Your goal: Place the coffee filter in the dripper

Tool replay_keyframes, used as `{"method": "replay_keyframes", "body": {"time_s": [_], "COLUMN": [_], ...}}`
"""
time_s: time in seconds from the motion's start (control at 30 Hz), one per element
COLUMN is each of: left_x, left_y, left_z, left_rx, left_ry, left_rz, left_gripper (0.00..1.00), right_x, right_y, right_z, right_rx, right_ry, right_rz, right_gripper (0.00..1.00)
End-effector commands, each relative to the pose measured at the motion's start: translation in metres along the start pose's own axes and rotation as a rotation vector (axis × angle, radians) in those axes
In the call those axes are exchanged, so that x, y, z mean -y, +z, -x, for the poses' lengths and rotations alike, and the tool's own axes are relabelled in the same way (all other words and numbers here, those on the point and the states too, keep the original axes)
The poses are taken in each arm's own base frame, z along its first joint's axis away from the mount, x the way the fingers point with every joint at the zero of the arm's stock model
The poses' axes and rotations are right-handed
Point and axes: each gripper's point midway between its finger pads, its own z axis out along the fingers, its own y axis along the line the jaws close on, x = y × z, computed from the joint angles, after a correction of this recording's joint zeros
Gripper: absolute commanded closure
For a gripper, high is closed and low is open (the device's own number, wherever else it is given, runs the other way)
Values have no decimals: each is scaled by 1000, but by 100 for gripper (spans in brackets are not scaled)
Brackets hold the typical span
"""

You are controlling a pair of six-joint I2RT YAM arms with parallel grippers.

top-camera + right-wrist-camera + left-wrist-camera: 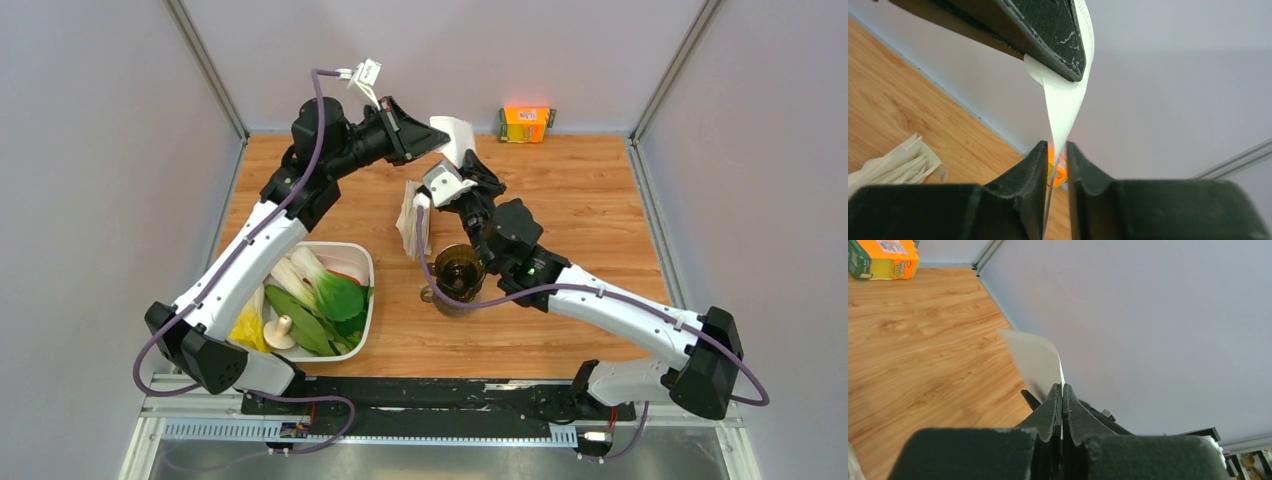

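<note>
The coffee filter (458, 135), a thin white paper sheet, hangs in the air over the back of the table. My left gripper (438, 137) is shut on its edge; in the left wrist view the filter (1035, 362) sticks out past the closed fingertips of that gripper (1062, 386). My right gripper (1054, 146) is slightly open, and the filter's lower tip (1063, 107) runs loosely down through the gap. One left finger (1043, 35) shows above it. The dripper (459, 270), a dark brown see-through cup, stands on the table below, beside the right forearm.
A packet of cream paper filters (413, 220) stands just behind the dripper. A white bowl (350, 250) of vegetables sits at the front left. An orange box (526, 124) lies against the back wall. Grey walls close in three sides.
</note>
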Motion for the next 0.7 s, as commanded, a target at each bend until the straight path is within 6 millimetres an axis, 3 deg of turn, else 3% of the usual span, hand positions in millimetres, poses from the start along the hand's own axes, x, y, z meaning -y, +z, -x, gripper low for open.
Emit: {"method": "replay_keyframes", "body": {"time_s": [0.0,0.07,0.13,0.2,0.33,0.43,0.67], "left_x": [7,6,4,2,10,18,19], "left_y": [-10,-16,-22,-28,-46,-64,-83], "left_z": [6,8,9,4,-32,-59,-100], "left_rx": [18,21,8,-38,-206,-320,-520], "left_ry": [73,110,180,294,563,712,976], "left_rz": [-26,-38,-54,-86,-266,-421,-555], "left_gripper": [100,100,100,100,100,100,100], "right_x": [12,12,11,9,12,9,-22], "right_y": [-17,-28,-44,-67,-110,-127,-155], "right_z": [9,10,18,27,45,49,55], "right_rx": [31,43,79,139,223,203,140], "right_ry": [90,132,168,182,226,255,298], "right_rz": [37,100,222,388,628,763,1099], "right_gripper": [56,23,2,0,0,0,0]}}
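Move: The filter is pinched between both my hands, high over the table. From my left hand the dripper lies about 5 cm back, 4 cm to the right and some 31 cm below, with the glass server right under it, roughly 40 cm down. The filter pack lies some 14 cm ahead of my left hand, 5 cm to its left and 43 cm below. From my right hand the dripper is about 6 cm back, 1 cm left and 26 cm below. My right fingers spread wide and come free of the filter, and that hand draws back about 13 cm, rising some 5 cm and turning counter-clockwise. My left hand keeps its pinch on the filter's edge, sinks a little, then swings back about 8 cm and down 5 cm towards the dripper, the wrist rolling and turning clockwise until the fingers point right and slightly down. ##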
